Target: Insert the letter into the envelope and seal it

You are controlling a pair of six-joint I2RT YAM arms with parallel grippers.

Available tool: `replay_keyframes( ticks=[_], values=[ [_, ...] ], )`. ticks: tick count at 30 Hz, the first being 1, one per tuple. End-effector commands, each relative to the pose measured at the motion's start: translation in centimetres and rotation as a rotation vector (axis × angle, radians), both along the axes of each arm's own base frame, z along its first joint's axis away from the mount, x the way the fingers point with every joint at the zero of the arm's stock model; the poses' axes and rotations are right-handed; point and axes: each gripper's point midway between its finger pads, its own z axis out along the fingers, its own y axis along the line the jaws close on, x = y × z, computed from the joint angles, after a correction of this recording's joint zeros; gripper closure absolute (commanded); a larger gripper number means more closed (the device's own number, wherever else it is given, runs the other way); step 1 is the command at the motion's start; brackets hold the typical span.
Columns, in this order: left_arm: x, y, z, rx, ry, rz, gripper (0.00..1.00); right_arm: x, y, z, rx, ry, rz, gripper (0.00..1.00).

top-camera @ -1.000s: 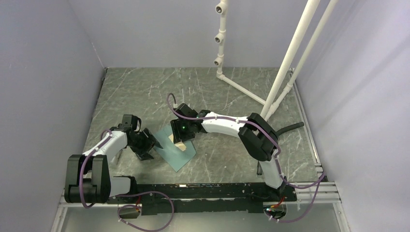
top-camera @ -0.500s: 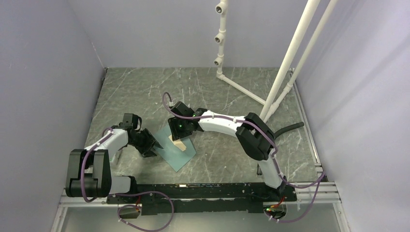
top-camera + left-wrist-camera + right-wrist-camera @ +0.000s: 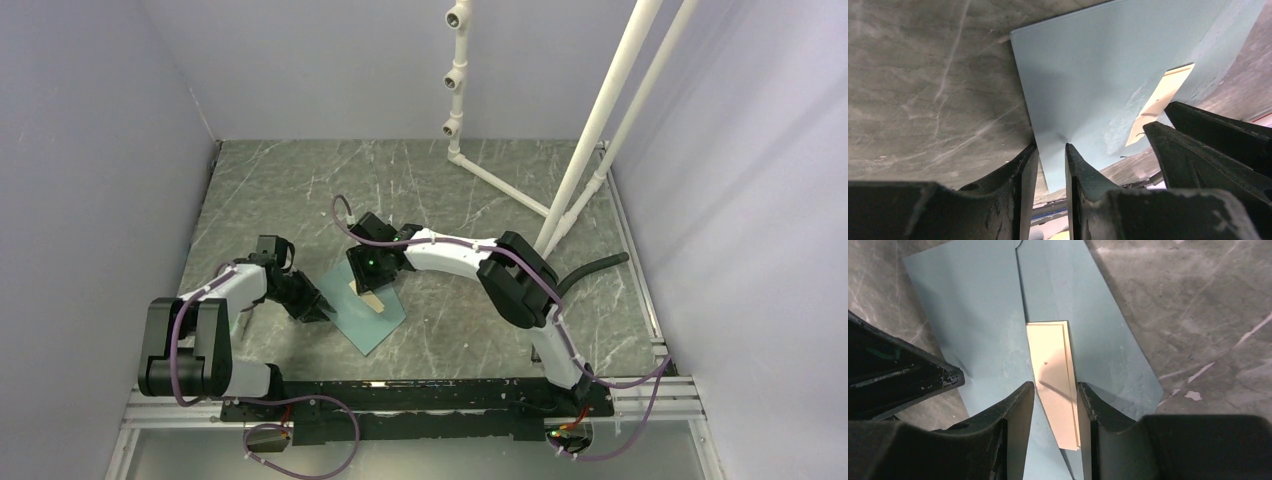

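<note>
The teal envelope [image 3: 368, 318] lies flat on the marbled table. The cream letter [image 3: 371, 297] shows on it as a narrow strip, the remainder tucked under teal paper. In the right wrist view the letter [image 3: 1053, 365] runs between the fingertips of my right gripper [image 3: 1055, 387], which is open and straddles it. My left gripper [image 3: 1049, 147] is at the envelope's [image 3: 1098, 75] left edge. Its jaws stand a narrow gap apart, with that edge between them and a small crease at one tip. From above, the left gripper [image 3: 322, 310] and right gripper [image 3: 366, 287] are close together.
A white pipe frame [image 3: 590, 130] rises at the back right, with a black hose [image 3: 600, 265] lying near its foot. Grey walls close in the left, back and right. A black rail [image 3: 420, 395] runs along the near edge.
My left gripper has slid right onto the envelope's edge and its jaws have narrowed a lot. The right gripper has shifted slightly left over the letter, jaws a little narrower.
</note>
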Motion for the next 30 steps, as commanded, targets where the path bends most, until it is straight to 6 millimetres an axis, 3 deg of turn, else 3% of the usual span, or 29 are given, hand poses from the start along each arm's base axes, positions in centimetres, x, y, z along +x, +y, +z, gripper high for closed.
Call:
replay_keyframes(
  ticks=[1,11,16,20,22,26,30],
  values=[
    [0.5,-0.1,-0.6,-0.001,-0.012,-0.005,0.68,-1.2,1.4,0.5,0.062,0.056,0.073,0.61],
    [1.1,-0.4,-0.6,-0.019,-0.030,-0.013,0.69,-2.7,2.5,1.5,0.149,0.125,0.127,0.61],
    [1.2,-0.5,-0.2,-0.031,-0.052,-0.016,0.68,-1.4,1.7,2.6,0.172,0.116,0.089,0.60],
    [1.4,0.3,0.6,0.022,-0.074,-0.011,0.65,0.6,0.3,6.0,0.220,0.047,0.046,0.60],
    [1.5,1.1,1.4,0.072,-0.100,-0.004,0.56,1.5,-0.5,9.0,0.265,-0.016,0.036,0.59],
    [2.3,3.1,4.0,0.189,-0.205,0.027,0.32,3.9,-3.8,12.7,0.267,-0.148,-0.071,0.57],
    [5.3,2.8,8.2,0.185,-0.443,-0.013,0.16,7.0,-7.8,13.6,0.200,-0.257,-0.236,0.53]
  ],
)
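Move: The strip of letter still showing at the envelope's mouth lies right under the right hand's fingertips, about 1 cm back and 1 cm below; the envelope's middle is some 3 cm back and 1 cm left of that hand. The glue stick lies about 11 cm ahead of it and 1 cm to its right. From the left hand, at the envelope's closed edge, the strip lies roughly 9 cm right and 3 cm ahead, 1 cm below. Right fingertips push the letter about 3 cm back-left into the envelope, then rise 10 cm; left opens, lifts. ##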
